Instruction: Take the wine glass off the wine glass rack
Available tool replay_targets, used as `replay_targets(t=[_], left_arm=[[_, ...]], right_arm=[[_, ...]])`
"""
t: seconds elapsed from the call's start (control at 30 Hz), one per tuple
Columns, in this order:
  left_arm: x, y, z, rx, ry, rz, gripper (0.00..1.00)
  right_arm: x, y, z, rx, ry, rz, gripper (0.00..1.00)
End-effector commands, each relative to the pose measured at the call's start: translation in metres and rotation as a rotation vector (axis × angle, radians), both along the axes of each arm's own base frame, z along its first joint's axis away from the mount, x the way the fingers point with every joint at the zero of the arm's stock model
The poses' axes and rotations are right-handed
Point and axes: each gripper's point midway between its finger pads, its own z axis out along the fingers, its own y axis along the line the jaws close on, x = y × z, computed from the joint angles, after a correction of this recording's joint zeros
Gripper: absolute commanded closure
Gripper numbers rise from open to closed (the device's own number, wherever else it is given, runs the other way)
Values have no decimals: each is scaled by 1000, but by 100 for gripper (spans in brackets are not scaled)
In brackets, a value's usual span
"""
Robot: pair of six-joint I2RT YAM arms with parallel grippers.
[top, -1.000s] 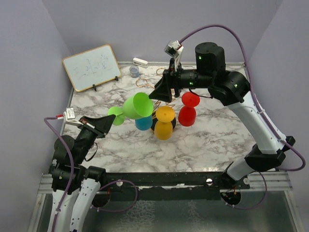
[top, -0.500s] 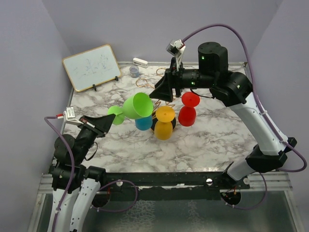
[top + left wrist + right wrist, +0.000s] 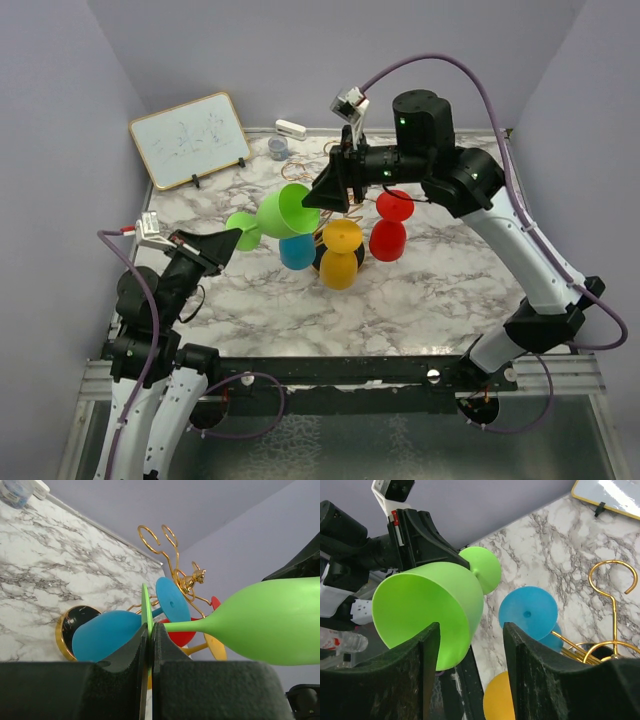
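The green wine glass (image 3: 285, 212) hangs sideways in the air, off the gold wine glass rack (image 3: 189, 581). My left gripper (image 3: 228, 238) is shut on the edge of its round foot (image 3: 145, 605); the stem and bowl (image 3: 270, 620) run to the right. My right gripper (image 3: 312, 197) is open at the bowl's mouth (image 3: 427, 605). One finger (image 3: 427, 670) is in front of the opening, the other (image 3: 520, 665) is outside, and the rim lies between them. I see no contact there.
Blue (image 3: 296, 254), yellow (image 3: 340, 255) and red (image 3: 390, 225) glasses hang on the rack at the table's middle. A whiteboard (image 3: 190, 140) leans at the back left, with a small jar (image 3: 278, 148) and a white object (image 3: 291, 128) beside it.
My right gripper has moved left up to the green bowl's mouth and its jaws have narrowed somewhat. My left gripper has shifted the glass's foot slightly.
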Motion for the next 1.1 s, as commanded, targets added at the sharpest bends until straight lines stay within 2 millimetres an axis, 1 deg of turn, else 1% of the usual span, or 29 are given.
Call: replay_targets(t=[0.0, 0.07, 0.13, 0.27, 0.3, 0.33, 0.37, 0.4, 0.43, 0.47, 0.53, 0.6, 0.67, 0.7, 0.83, 0.93, 1.0, 1.07], left_arm=[[-3, -5, 30, -18, -90, -36, 100], [-3, -6, 30, -18, -90, -37, 100], [-2, -5, 30, -14, -87, -35, 100], [-1, -4, 27, -6, -75, -28, 100], [-1, -4, 26, -3, -71, -26, 98], [-1, -3, 23, 4, -62, -20, 92], [0, -2, 21, 8, -52, -12, 83], [0, 0, 19, 15, -43, -4, 69], [1, 1, 17, 22, -34, 6, 59], [1, 3, 14, 31, -25, 18, 51], [3, 11, 8, 54, -1, 64, 39], [4, 22, 2, 86, 22, 121, 30], [5, 34, -5, 126, 46, 184, 24], [5, 40, -7, 145, 50, 214, 21], [0, 70, -7, 214, 39, 360, 21], [-3, 86, -10, 260, 7, 438, 23], [-3, 91, -16, 295, 0, 462, 24], [1, 94, -26, 328, 9, 474, 25]], right_arm=[[-4, 18, -6, 7, 14, 48, 49], [-5, 23, -7, 4, 15, 56, 52], [-6, 26, -7, 9, 19, 66, 60], [-2, 27, -7, 9, 25, 40, 93], [1, 26, -8, 1, 26, 18, 98], [6, 24, -8, -6, 22, -15, 99], [9, 22, -8, -12, 21, -42, 99], [12, 20, -7, -13, 12, -67, 99], [15, 16, -4, -10, 1, -94, 99], [17, 13, -1, -4, -8, -114, 99], [21, 7, 8, 12, -32, -164, 99], [27, -2, 19, 32, -63, -224, 99], [34, -11, 30, 49, -95, -292, 99], [42, -18, 36, 55, -118, -349, 99], [71, -46, 57, 60, -220, -559, 99], [102, -71, 76, 62, -300, -728, 99], [125, -89, 88, 67, -324, -812, 99], [149, -107, 100, 95, -315, -857, 99]])
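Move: My left hand holds the green wine glass by its foot; the glass's middle is about 7 cm to this hand's right, 1 cm ahead and 3 cm above, the blue glass some 8 cm ahead, 8 cm right and 6 cm lower. From my open right hand, the green glass's middle is about 7 cm left, 2 cm back and 6 cm down. Below that hand by some 14 cm, the blue glass is 4 cm ahead and 5 cm left, the orange one straight right about 4 cm. I ease my right hand about 3 cm left and down and pinch the forward edge of the green glass's rim. Then I open my left fingers to let go of the foot and draw that hand some 7 cm left, turning it about 20 degrees counter-clockwise. My right hand keeps the rim and swings forward, right and up, about 10 cm, faster at the end, turning clockwise some 30 degrees. ##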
